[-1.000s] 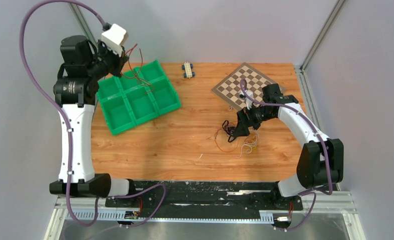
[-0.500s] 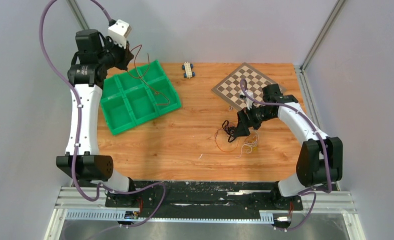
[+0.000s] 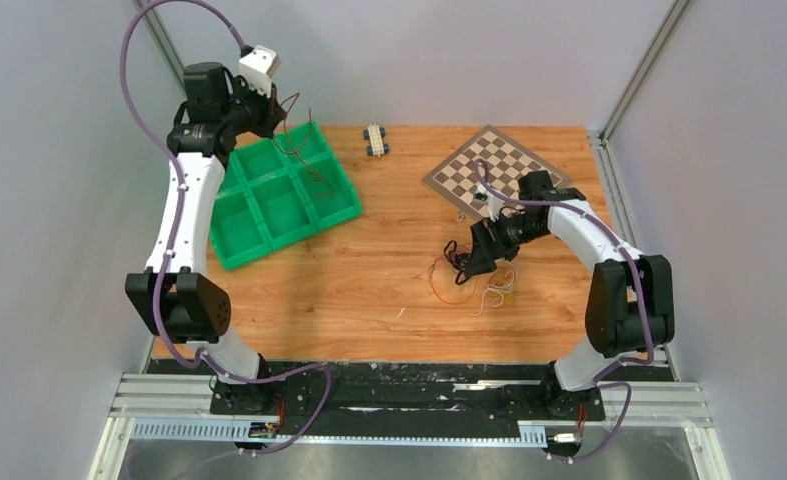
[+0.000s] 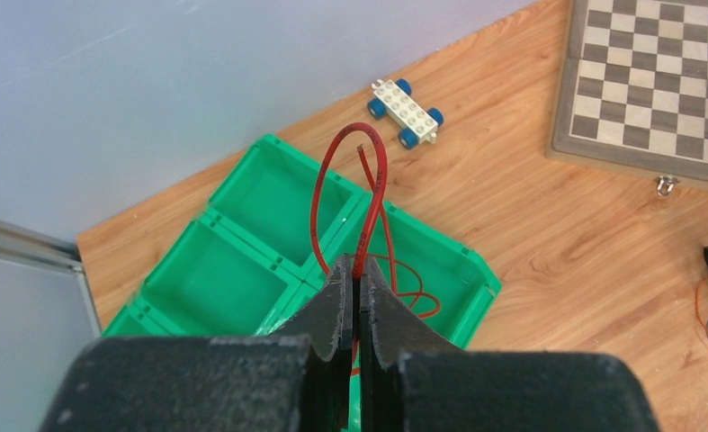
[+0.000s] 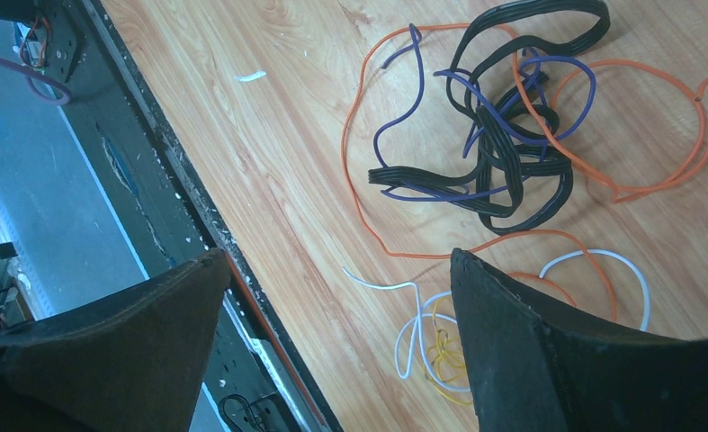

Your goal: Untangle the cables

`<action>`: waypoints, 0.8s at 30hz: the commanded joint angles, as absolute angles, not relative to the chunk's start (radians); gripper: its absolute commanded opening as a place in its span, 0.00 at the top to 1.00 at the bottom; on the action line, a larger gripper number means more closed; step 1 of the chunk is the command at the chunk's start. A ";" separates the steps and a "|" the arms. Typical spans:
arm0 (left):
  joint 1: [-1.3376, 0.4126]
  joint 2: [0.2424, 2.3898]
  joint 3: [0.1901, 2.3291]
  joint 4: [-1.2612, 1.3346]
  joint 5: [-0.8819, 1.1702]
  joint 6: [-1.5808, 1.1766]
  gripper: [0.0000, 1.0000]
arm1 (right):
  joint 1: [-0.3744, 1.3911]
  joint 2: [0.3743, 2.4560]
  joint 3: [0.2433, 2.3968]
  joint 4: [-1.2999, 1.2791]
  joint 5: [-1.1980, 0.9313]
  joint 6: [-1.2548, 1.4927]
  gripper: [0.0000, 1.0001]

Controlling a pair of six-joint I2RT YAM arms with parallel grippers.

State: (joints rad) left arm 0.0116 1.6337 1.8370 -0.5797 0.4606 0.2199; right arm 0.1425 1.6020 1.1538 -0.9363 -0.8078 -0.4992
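Observation:
My left gripper (image 3: 274, 112) is shut on a red cable (image 4: 369, 184), held high over the far side of the green tray (image 3: 234, 262). The cable loops above the fingertips and its lower part trails into a right-hand compartment of the tray (image 4: 206, 279). My right gripper (image 3: 466, 258) is open and empty, hovering just above the tangle on the table. In the right wrist view the gripper (image 5: 336, 261) frames a black ribbon cable (image 5: 512, 135), a purple wire (image 5: 422, 117), an orange wire (image 5: 656, 171), a white wire (image 5: 593, 261) and a yellow wire (image 5: 444, 360).
A chessboard (image 3: 489, 170) lies at the back right, close behind the right arm. A white toy chassis with blue wheels (image 3: 374, 138) sits at the back centre. A small white scrap (image 3: 399, 313) lies near the table's front edge.
My left arm has swung slightly right and come down, keeping the red cable above the tray. The right arm has barely moved.

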 commanded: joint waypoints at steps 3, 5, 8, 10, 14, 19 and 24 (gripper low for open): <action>-0.042 1.669 1.688 -0.389 0.407 0.139 1.00 | 0.131 1.616 1.169 -0.911 -0.851 -0.508 0.10; -0.055 1.668 1.587 -0.337 0.385 0.120 1.00 | 0.127 1.612 1.159 -0.908 -0.852 -0.510 0.09; -0.083 1.670 1.466 -0.270 0.333 0.096 1.00 | 0.119 1.605 1.140 -0.906 -0.851 -0.519 0.09; -0.098 1.684 1.392 -0.222 0.298 0.077 1.00 | 0.114 1.607 1.131 -0.905 -0.850 -0.522 0.09; -0.124 1.742 1.387 -0.211 0.221 0.040 1.00 | 0.106 1.612 1.118 -0.905 -0.853 -0.526 0.10; -0.178 1.837 1.452 -0.217 0.008 -0.002 1.00 | 0.100 1.617 1.114 -0.903 -0.857 -0.530 0.09; -0.193 1.928 1.588 -0.276 0.032 -0.087 1.00 | 0.093 1.628 1.117 -0.903 -0.860 -0.531 0.09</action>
State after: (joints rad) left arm -0.1814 1.8980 1.4956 -0.3000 0.0681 0.0078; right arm 0.1028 1.6173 1.1130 -0.9241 -0.8215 -0.5014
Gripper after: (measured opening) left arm 0.012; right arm 0.907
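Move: The left hand, shut on the red cable, hangs high above the green box. The box's right-hand compartment, where the cable is being taken, has its middle some 10 cm ahead, 5 cm to the right and 33 cm below. The next compartment beyond it lies about 19 cm ahead and 1 cm left; the toy car 20 cm ahead and 12 cm right, both about 34 cm down. From the right hand the target compartment is roughly 29 cm ahead, 29 cm left and 8 cm lower. Down fast with the left hand, about 23 cm and a little to the right, carrying the pinched red cable towards the box's right-hand compartment. The wrist tips some 20 degrees further down and turns counter-clockwise; once low, the hand stops sinking and eases forward about 4 cm, fingers still shut on the cable. ##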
